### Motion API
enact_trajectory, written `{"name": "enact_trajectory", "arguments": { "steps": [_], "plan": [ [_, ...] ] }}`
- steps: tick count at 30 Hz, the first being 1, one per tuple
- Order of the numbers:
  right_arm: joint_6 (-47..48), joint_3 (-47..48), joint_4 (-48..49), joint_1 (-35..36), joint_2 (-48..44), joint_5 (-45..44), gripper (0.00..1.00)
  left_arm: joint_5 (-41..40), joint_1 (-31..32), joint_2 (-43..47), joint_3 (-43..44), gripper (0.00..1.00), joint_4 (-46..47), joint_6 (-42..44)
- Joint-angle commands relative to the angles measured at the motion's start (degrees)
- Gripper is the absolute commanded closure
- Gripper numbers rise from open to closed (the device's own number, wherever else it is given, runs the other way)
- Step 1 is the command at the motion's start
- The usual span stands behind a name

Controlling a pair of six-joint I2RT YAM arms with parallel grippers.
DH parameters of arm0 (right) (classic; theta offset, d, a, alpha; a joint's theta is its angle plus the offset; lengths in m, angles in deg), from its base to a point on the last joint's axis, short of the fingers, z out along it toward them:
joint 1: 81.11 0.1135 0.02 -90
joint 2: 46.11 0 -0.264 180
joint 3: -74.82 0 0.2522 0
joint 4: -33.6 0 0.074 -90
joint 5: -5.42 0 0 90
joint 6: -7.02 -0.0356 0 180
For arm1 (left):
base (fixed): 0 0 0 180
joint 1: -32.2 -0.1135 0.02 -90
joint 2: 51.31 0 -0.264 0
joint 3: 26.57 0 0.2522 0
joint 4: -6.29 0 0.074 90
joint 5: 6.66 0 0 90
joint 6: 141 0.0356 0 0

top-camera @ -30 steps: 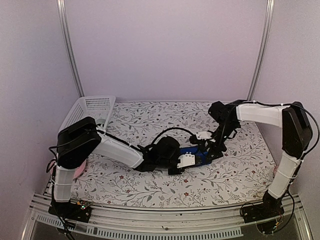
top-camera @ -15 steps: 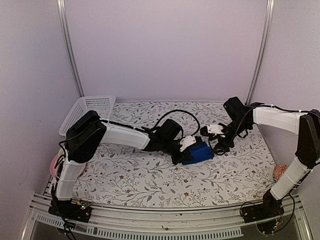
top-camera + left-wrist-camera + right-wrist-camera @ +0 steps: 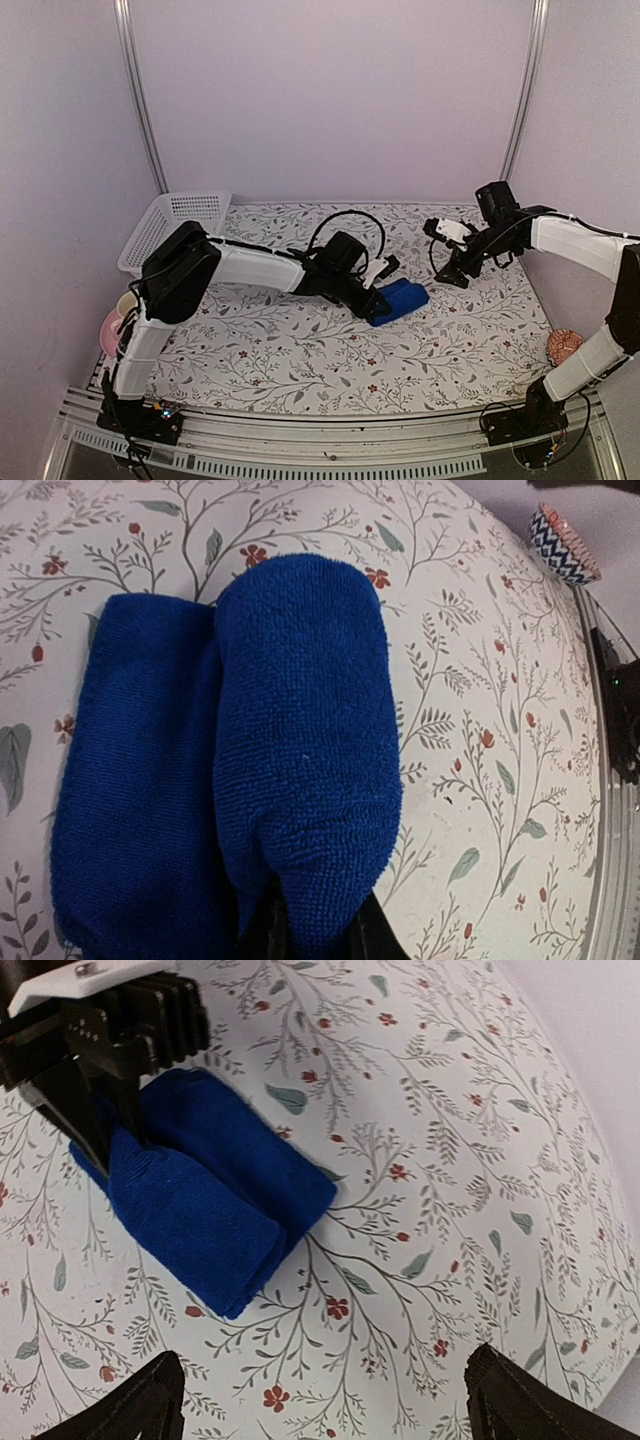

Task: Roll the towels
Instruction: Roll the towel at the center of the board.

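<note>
A royal-blue towel (image 3: 398, 300) lies only partly rolled into a thick bundle on the flowered tablecloth, near the middle of the table. My left gripper (image 3: 373, 296) is shut on the bundle's near end; in the left wrist view both black fingers pinch the outer fold of the blue towel (image 3: 290, 750) at the bottom edge. My right gripper (image 3: 450, 268) hovers to the right of the bundle, open and holding nothing. In its wrist view the fingertips (image 3: 130, 1405) stand wide apart over bare cloth, with the blue towel (image 3: 210, 1200) and the left gripper (image 3: 105, 1130) ahead.
A white slotted basket (image 3: 180, 225) leans at the back left corner. A pink thing (image 3: 112, 330) sits off the table's left edge. A patterned round object (image 3: 563, 345) lies by the right arm's base. A black cable (image 3: 345, 225) loops above the left wrist.
The right gripper let go of the towel, opened wide and drew back to the right. The left gripper carried the partly rolled blue bundle a little right and farther from the arms' bases.
</note>
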Motion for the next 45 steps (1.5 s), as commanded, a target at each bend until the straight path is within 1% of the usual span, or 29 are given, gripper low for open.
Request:
{"name": "enact_trajectory", "arguments": {
  "steps": [1,4,5,7,10,15,17,21,24,28,32,38,42,45],
  "plan": [
    [-11.8,-2.0,9.3,-2.5,-4.8,-6.5,0.01,-3.2,-0.9,-4.9,-1.0,1.0,-2.6,-9.9],
    [-17.7,-2.7,9.7,-5.8,-6.1,3.9,0.01,-3.2,-1.0,-5.0,-1.8,1.0,1.0,-14.1],
    [-18.7,-2.2,8.5,-6.2,-5.6,7.3,0.01,-3.1,-1.0,-5.2,-1.9,1.0,2.0,-15.6],
    [-18.7,-1.1,6.2,-6.4,-4.1,11.1,0.01,-3.0,-1.1,-5.5,-2.0,1.0,4.0,-18.2],
    [-18.8,-1.1,5.5,-6.6,-2.5,16.9,0.01,-2.6,-1.3,-5.8,-1.9,1.0,6.8,-22.0],
    [-18.2,-1.3,5.5,-6.6,0.4,23.0,0.01,-0.7,-2.3,-6.9,-0.2,1.0,8.8,-26.0],
    [-18.6,-1.0,5.5,-6.6,2.2,24.1,0.01,0.0,-3.1,-6.7,-1.5,1.0,11.1,-28.5],
    [-20.2,-0.4,5.5,-6.6,6.4,23.3,0.01,1.6,-4.6,-6.4,-3.6,1.0,15.5,-32.7],
    [-20.9,-0.1,5.2,-6.6,9.1,24.3,0.0,2.9,-5.5,-7.2,-3.3,1.0,16.3,-34.0],
    [-22.4,1.0,5.1,-6.6,11.2,25.8,0.01,4.4,-6.3,-9.0,-2.0,1.0,16.5,-35.3],
    [-24.9,1.7,5.2,-6.6,13.6,28.3,0.02,5.8,-6.9,-10.3,-2.0,0.98,18.1,-37.4],
    [-29.3,1.1,6.0,-6.6,17.9,32.6,0.02,5.5,-7.5,-9.9,-3.6,0.94,20.8,-39.8],
    [-32.4,0.9,7.2,-6.6,20.3,35.2,0.02,4.5,-7.6,-9.5,-6.3,0.93,25.7,-43.3],
    [-35.0,0.6,8.9,-6.7,20.9,36.0,0.02,4.0,-7.3,-9.6,-8.6,0.92,30.0,-47.7]
  ]
}}
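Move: My left hand keeps its pinch on the left end of the blue towel's roll. The roll's middle is about 6 cm to my right, level fore and aft and a centimetre lower. The flat flap still to be rolled in lies just beyond the roll, some 4 cm ahead and 5 cm right. From my open right hand, the towel is roughly 9 cm left, 2 cm back and 11 cm below, and the patterned bowl sits some 20 cm right and 17 cm back. My left hand keeps hold of the roll's end and rolls it forward onto the flat flap, travelling about 5 cm forward while the wrist tips over forward some 30 degrees and swings counter-clockwise. My right hand first swings up, forward and right by a few centimetres, then comes back left and drops about 10 cm, tilting, its fingers wide open beside the roll's right end. ##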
